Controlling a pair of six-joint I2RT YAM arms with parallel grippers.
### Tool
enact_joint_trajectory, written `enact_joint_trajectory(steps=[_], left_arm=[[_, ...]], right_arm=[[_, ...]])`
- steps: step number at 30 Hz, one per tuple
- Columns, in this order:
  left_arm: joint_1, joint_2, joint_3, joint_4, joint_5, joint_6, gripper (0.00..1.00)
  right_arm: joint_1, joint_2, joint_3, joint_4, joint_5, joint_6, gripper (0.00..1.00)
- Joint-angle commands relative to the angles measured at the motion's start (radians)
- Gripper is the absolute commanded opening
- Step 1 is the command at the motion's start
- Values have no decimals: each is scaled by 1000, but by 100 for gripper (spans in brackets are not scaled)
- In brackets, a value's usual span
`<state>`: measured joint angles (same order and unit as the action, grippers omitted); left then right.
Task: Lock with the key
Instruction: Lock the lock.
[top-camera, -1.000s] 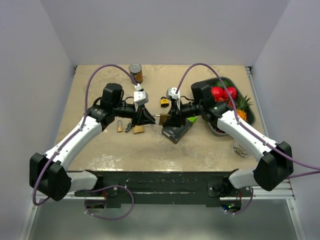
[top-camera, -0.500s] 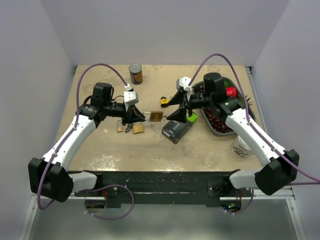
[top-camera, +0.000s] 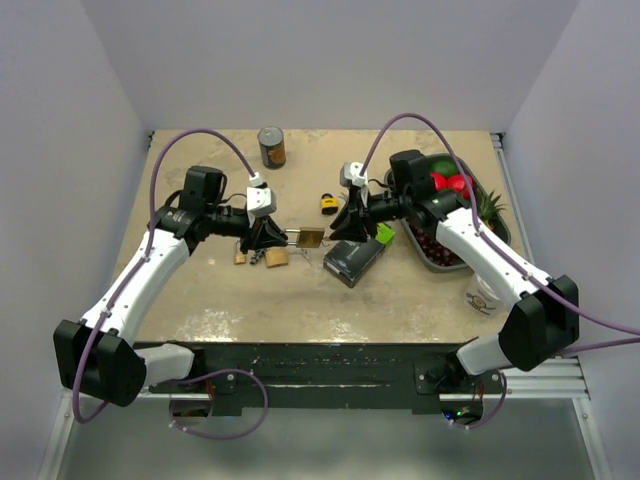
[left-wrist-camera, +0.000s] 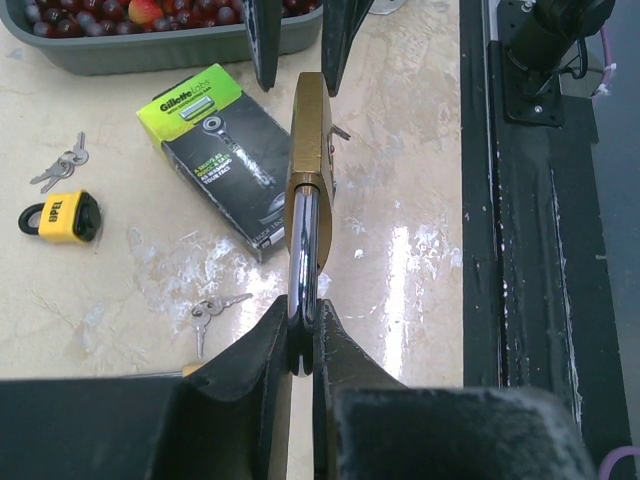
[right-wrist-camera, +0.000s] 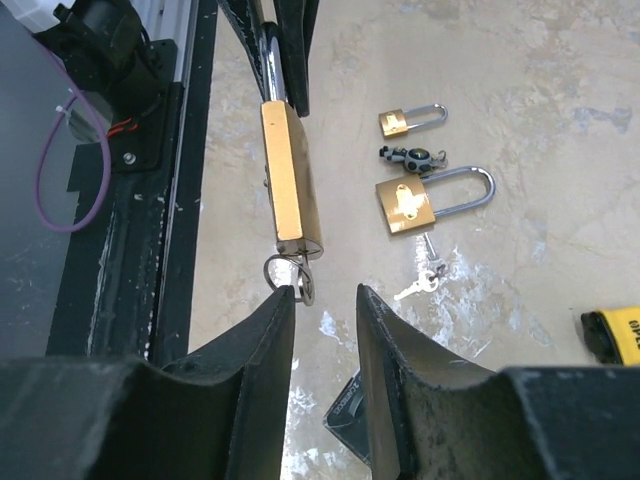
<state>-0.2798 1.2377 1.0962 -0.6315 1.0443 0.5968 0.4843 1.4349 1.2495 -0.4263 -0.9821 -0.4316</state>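
A brass padlock (top-camera: 311, 238) hangs in the air over the table's middle. My left gripper (top-camera: 283, 238) is shut on its steel shackle (left-wrist-camera: 303, 250). The lock body (left-wrist-camera: 305, 130) points away from that gripper toward my right gripper (top-camera: 337, 228). A key ring (right-wrist-camera: 290, 278) with the key's head sits at the lock's bottom end (right-wrist-camera: 298, 240). My right gripper (right-wrist-camera: 325, 300) is open just short of it. The ring lies beside the left fingertip (right-wrist-camera: 280, 305), and nothing is between the fingers.
Below the lock lies a black and green razor box (top-camera: 355, 258). Two more brass padlocks (top-camera: 276, 257) and loose keys (right-wrist-camera: 425, 275) lie on the table, a yellow padlock (top-camera: 328, 203) behind. A can (top-camera: 271, 146) stands at the back, a fruit tray (top-camera: 497, 238) at the right.
My right gripper let go at the lock's end, backed off to the right with jaws wide, then came back close with narrower jaws. The left arm shifted the lock slightly left.
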Motion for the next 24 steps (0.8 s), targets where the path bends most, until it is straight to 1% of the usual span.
enact_joint_trajectory(steps=[1, 6, 9, 14, 17, 18, 20, 21, 22, 24], left_arm=[[4, -44, 73, 72, 97, 9, 0], [4, -46, 71, 92, 102, -15, 0], [4, -46, 73, 99, 100, -20, 0], [4, -41, 70, 113, 103, -34, 0], [4, -43, 71, 122, 105, -40, 0], [4, -44, 71, 121, 103, -38, 0], [4, -43, 71, 119, 100, -40, 0], [4, -44, 71, 119, 94, -40, 0], [4, -44, 71, 121, 91, -42, 0], [5, -43, 70, 116, 73, -46, 0]], right_arm=[[11, 4, 41, 21, -18, -18, 34], [27, 16, 37, 0, -17, -48, 33], [28, 19, 39, -2, -12, -67, 27], [27, 33, 56, -11, -9, -85, 25], [27, 48, 65, -41, -10, -116, 20], [28, 53, 68, -54, -13, -127, 15], [27, 58, 74, -68, -13, -139, 12], [28, 59, 77, -83, -13, -151, 8], [27, 64, 83, -94, -15, -160, 0], [27, 62, 93, -111, -10, -164, 0]])
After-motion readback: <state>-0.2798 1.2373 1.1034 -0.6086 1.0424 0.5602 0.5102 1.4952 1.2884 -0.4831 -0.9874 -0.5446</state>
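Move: The key in the held padlock's keyway is just off the right fingertips, about 2 cm left, 1 cm back and 1 cm below; the padlock's body is some 5 cm left, 1 cm back, about level. Down on the table, some 21–24 cm lower, are the razor box 5 cm ahead and 6 cm right, and the loose keys 4 cm ahead and 6 cm left. From the left hand, which grips the shackle, the key lies 8 cm right, 1 cm ahead, 3 cm lower. The right hand sinks about 1.5 cm, easing 1 cm left, and closes its fingers on the left-held padlock's key. ##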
